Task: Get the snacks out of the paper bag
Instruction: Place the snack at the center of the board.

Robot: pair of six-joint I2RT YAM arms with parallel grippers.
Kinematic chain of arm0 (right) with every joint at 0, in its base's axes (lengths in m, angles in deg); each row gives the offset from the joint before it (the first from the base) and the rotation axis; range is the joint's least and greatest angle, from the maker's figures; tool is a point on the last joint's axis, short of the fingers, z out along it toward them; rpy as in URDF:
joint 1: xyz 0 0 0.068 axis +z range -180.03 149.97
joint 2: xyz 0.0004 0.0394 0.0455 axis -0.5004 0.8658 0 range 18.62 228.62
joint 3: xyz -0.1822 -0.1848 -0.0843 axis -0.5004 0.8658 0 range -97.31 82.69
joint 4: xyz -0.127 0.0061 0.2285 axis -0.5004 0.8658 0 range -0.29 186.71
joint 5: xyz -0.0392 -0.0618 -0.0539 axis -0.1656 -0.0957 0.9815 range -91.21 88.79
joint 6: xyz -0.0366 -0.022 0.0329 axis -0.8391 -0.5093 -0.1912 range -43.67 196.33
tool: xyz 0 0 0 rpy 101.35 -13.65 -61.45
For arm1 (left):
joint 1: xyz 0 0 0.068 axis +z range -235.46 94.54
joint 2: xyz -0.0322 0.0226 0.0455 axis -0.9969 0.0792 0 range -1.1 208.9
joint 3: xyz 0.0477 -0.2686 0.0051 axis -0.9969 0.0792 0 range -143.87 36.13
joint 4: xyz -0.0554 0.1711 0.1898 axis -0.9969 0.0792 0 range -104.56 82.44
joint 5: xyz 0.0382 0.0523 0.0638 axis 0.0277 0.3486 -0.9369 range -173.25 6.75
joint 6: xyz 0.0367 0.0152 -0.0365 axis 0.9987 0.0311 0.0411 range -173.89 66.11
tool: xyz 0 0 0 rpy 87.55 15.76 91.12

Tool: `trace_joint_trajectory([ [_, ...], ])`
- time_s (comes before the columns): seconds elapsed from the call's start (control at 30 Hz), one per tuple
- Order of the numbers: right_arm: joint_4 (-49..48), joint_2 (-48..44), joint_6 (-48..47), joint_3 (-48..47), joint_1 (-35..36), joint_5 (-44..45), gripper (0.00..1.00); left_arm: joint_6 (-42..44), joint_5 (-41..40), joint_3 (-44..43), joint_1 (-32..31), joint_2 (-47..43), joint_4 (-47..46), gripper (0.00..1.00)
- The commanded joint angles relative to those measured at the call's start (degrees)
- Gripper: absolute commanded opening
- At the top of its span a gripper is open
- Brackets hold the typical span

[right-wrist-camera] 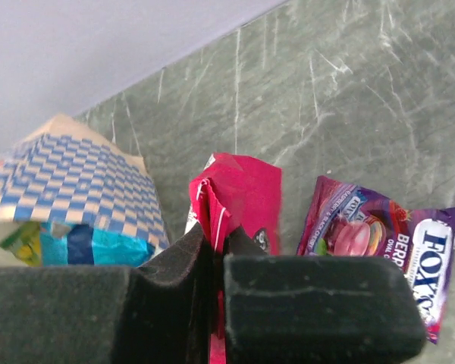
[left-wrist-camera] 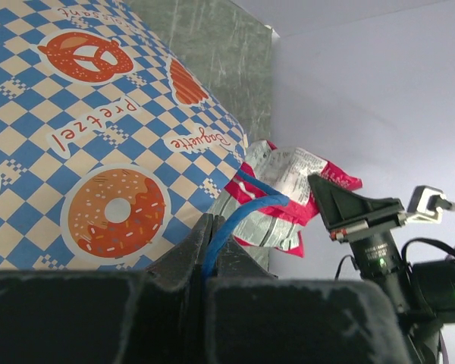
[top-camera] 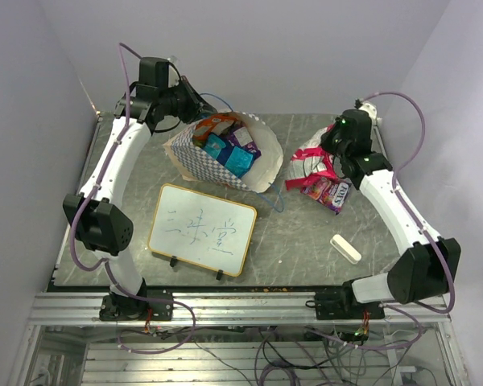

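The paper bag lies tilted at the back of the table, its mouth showing several snacks: an orange-red packet, a blue-teal one and a purple one. My left gripper is shut on the bag's blue cord handle, beside the chequered wall. To the right, my right gripper is shut on a red-white packet, held well above the table. A purple packet lies on the table under it, also in the right wrist view.
A framed whiteboard lies at the front centre. A white eraser block rests at the front right. The bag's second blue cord trails onto the table. Walls close in at the back and both sides.
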Motion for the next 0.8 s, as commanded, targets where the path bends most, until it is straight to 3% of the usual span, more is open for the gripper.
trace_joint_trajectory([
  [0.0,-8.85,1.93,9.93,3.54,-6.50,-7.86,0.00,0.84,1.29,-2.56,0.28,-0.31,1.56,0.07],
  [0.13,-13.02,2.25,12.05,14.31,-14.05,-12.56,0.00,0.49,1.91,-1.67,0.28,-0.87,1.27,0.07],
  [0.3,-15.02,4.56,6.58,21.82,-21.74,-15.56,0.00,0.47,2.04,-0.23,0.28,-1.74,1.17,0.07],
  [0.57,-12.31,8.95,-5.51,21.88,-25.49,-12.92,0.00,0.10,2.18,0.10,0.20,-1.33,0.84,0.07],
  [0.77,-11.37,11.50,-7.05,18.06,-25.40,-15.81,0.00,0.02,2.36,-0.36,0.25,-0.73,1.31,0.07],
])
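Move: The right hand, still pinching the red-and-white snack that hangs beneath it, has the purple snack about 25 cm below, some 4 cm back and 5 cm to its right. The paper bag's middle is about 27 cm to its left, 3 cm ahead and 14 cm below; the white eraser is 20 cm back and 9 cm right, at table level. From the left hand, the purple snack is roughly 34 cm right, 7 cm back and 32 cm down. Keeping its pinch on one corner of the red-and-white snack, the right hand lays the snack's body down on the table and over the purple snack. It sweeps down about 19 cm and 14 cm to the right, slowing at the end, while the fingers tip some 20 degrees further down and swing slightly clockwise. ##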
